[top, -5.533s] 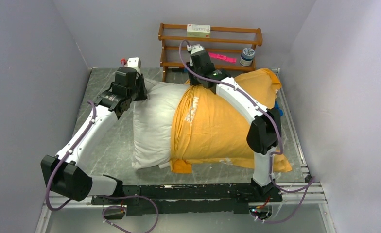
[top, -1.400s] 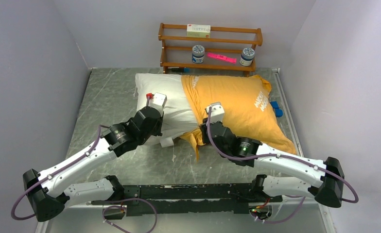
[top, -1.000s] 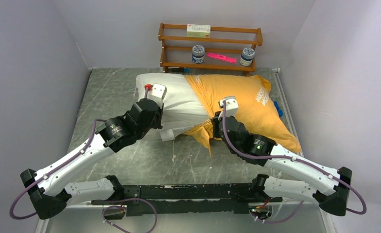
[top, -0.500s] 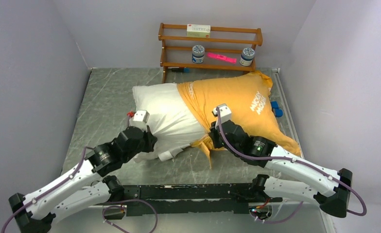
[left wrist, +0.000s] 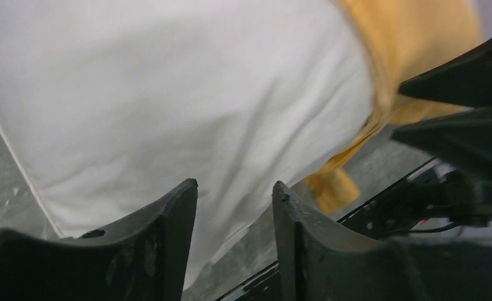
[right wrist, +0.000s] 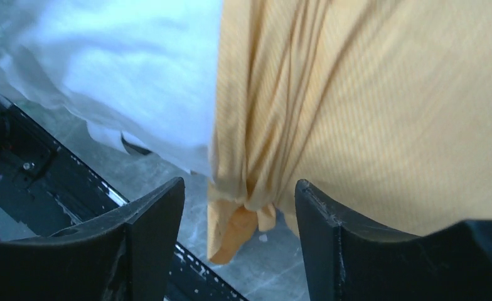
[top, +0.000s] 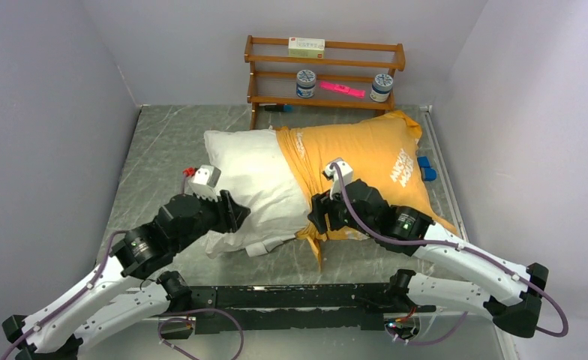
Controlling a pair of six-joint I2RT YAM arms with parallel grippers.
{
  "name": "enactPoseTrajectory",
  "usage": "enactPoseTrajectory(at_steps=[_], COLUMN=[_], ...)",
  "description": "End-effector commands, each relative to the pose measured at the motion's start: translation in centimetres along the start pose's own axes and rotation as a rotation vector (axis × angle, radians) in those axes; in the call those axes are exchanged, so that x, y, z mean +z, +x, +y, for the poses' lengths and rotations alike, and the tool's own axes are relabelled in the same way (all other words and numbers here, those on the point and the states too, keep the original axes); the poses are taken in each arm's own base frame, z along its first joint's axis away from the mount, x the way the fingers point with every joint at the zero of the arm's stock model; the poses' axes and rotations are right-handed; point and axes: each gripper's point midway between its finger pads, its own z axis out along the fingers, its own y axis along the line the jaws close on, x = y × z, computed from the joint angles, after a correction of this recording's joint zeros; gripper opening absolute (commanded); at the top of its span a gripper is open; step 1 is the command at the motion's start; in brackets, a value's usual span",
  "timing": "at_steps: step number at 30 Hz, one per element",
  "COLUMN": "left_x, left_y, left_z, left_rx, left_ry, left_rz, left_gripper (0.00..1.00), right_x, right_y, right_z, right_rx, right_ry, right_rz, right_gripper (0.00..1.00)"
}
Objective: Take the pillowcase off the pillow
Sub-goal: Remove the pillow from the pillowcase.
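The white pillow lies across the middle of the table, its left half bare. The orange-yellow pillowcase covers its right half, white lettering up, with a bunched hem hanging at the near edge. My left gripper hovers at the pillow's near-left corner. In the left wrist view this gripper stands open, with white pillow beyond the gap. My right gripper sits at the pillowcase's open edge. In the right wrist view it is open, the hem hanging loose beyond its fingertips.
A wooden shelf at the back holds a box, two jars and a pink item. A blue object lies by the right wall, next to the pillowcase. Grey walls close in both sides. The black base rail runs along the near edge.
Both grippers have opened and let go: the left of the pillow's corner, the right of the pillowcase hem. The left arm drew back toward the near left. The pillow settled flatter.
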Motion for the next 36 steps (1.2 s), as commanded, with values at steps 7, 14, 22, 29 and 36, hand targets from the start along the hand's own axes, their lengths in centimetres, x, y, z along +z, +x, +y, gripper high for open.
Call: enactPoseTrajectory(at_steps=[7,14,22,29,36], left_x=[0.5,5.2,10.2,14.5,17.1], left_y=[-8.8,-11.9,-15.6,-15.6,-9.4], left_z=[-2.9,-2.7,0.6,1.8,3.1], left_rx=[0.113,0.175,0.105,0.086,0.068], left_ry=[-0.053,-0.179,-0.184,-0.159,-0.120], left_rz=[-0.115,-0.108,-0.089,0.000,0.181], left_gripper=[0.73,0.83,0.92,0.96,0.95], right_x=[-0.8,1.5,4.6,6.7,9.6], right_y=[-9.5,-13.2,-15.8,-18.1,-18.4], right_z=[0.1,-1.4,-3.1,-4.2,-4.5], right_rx=[-0.074,-0.077,-0.041,-0.008,-0.027], right_ry=[0.095,0.209,0.219,0.214,0.224], right_rz=[-0.165,-0.222,-0.242,-0.272,-0.237], right_gripper=[0.85,0.89,0.93,0.93,0.93])
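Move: My left hand goes for the far part of the bare white pillow, about 18 cm ahead, 4 cm to its right and 10 cm below. From there the pillowcase's far rim is about 20 cm ahead and 12 cm right. My right hand is headed for the case's far section, some 17 cm ahead, 4 cm left and 8 cm down; from this hand, the case's dangling corner is about 12 cm back, straight below the palm line, and the shelf foot 26 cm ahead, 18 cm left. I lift both empty hands clear by roughly 7–8 cm and swing them forward across the bedding, opening my half-spread left fingers fully and my right ones wider. My left hand travels about 20 cm to the pillow's far part, sinking back nearly to its starting height; my right stays raised over the pillowcase, easing slightly left and turning a little clockwise. ##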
